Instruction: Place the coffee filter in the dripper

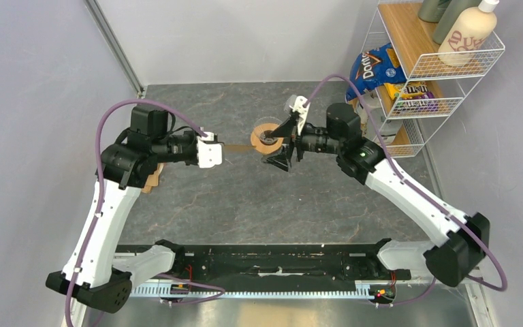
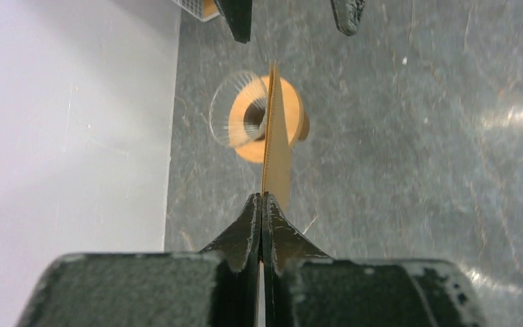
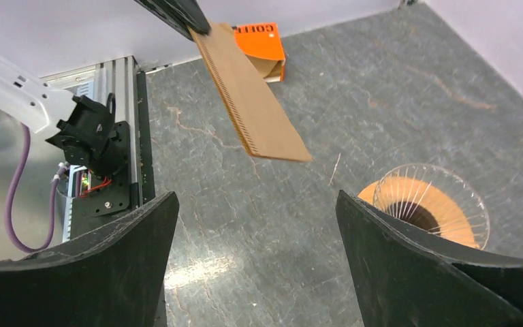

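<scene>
My left gripper [image 2: 263,199] is shut on the coffee filter [image 2: 276,157], a flat tan paper fan held edge-on above the table. In the top view the coffee filter [image 1: 242,146] reaches from the left gripper [image 1: 219,149] toward the dripper [image 1: 267,137]. The dripper [image 2: 245,119] is a clear ribbed glass cone on a wooden ring, standing on the table just beyond the filter's far edge. My right gripper [image 1: 284,142] stands open beside the dripper, its jaws wide apart and empty. From the right wrist, the filter [image 3: 252,102] hangs ahead of the right gripper [image 3: 255,197], and the dripper [image 3: 430,204] is at its right finger.
An orange coffee packet [image 3: 261,41] lies on the table behind the left arm. A white wire shelf [image 1: 419,75] with a chip bag [image 1: 371,68], candy and bottles stands at the back right. Walls close the table at the left and the back.
</scene>
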Available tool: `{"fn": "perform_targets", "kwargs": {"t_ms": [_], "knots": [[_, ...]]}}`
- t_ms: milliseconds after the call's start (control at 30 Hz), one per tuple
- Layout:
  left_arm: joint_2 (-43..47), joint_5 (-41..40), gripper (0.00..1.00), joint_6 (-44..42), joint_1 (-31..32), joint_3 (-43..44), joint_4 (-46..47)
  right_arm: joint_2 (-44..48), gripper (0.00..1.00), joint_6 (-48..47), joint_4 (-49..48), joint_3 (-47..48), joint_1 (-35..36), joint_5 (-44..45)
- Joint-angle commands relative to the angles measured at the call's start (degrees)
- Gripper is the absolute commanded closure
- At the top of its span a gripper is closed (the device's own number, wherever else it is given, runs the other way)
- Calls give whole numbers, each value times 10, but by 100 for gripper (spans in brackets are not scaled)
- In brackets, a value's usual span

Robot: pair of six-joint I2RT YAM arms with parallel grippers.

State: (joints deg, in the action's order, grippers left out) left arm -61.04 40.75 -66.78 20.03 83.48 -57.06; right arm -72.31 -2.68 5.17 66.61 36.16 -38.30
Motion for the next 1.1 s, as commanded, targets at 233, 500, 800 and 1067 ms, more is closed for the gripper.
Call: {"fn": "perform_targets", "kwargs": {"t_ms": [233,500,800,1067], "knots": [[-1,26,98,185,53,3,113,45,6,-94,7,-5,24,-13],[-24,24,98,225,93,26,111,-3,37,-160,75,53,36,-24],[-57,-8,98,475,106,57,188,-12,100,-115,68,75,41,-22],[1,38,42,648,58,52,194,41,100,-202,54,38,41,-6]]}}
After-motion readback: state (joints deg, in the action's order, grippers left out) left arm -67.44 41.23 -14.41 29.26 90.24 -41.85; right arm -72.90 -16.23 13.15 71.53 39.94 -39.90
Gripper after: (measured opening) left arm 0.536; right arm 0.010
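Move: The coffee filter is already pinched at one edge by the left hand, its middle about 5 cm to the right of that hand and 2 cm lower. The right gripper waits open roughly 15 cm to the left hand's right. From the right hand the filter's middle is about 10 cm left, level with it fore and aft and in height. The dripper stands about 8 cm ahead, 2 cm left and 17 cm below the right hand, the wooden ring some 4 cm beneath it. The coffee filter is carried rightwards, about 7 cm, by the left hand until its free end lies between the right hand's open fingers. The right hand edges back, rises a little and dips about 3 cm, then shuts and pinches that end. The left fingers then open and let go as the left hand lifts to about 5 cm above its start, turning some 40 degrees over the whole move. ##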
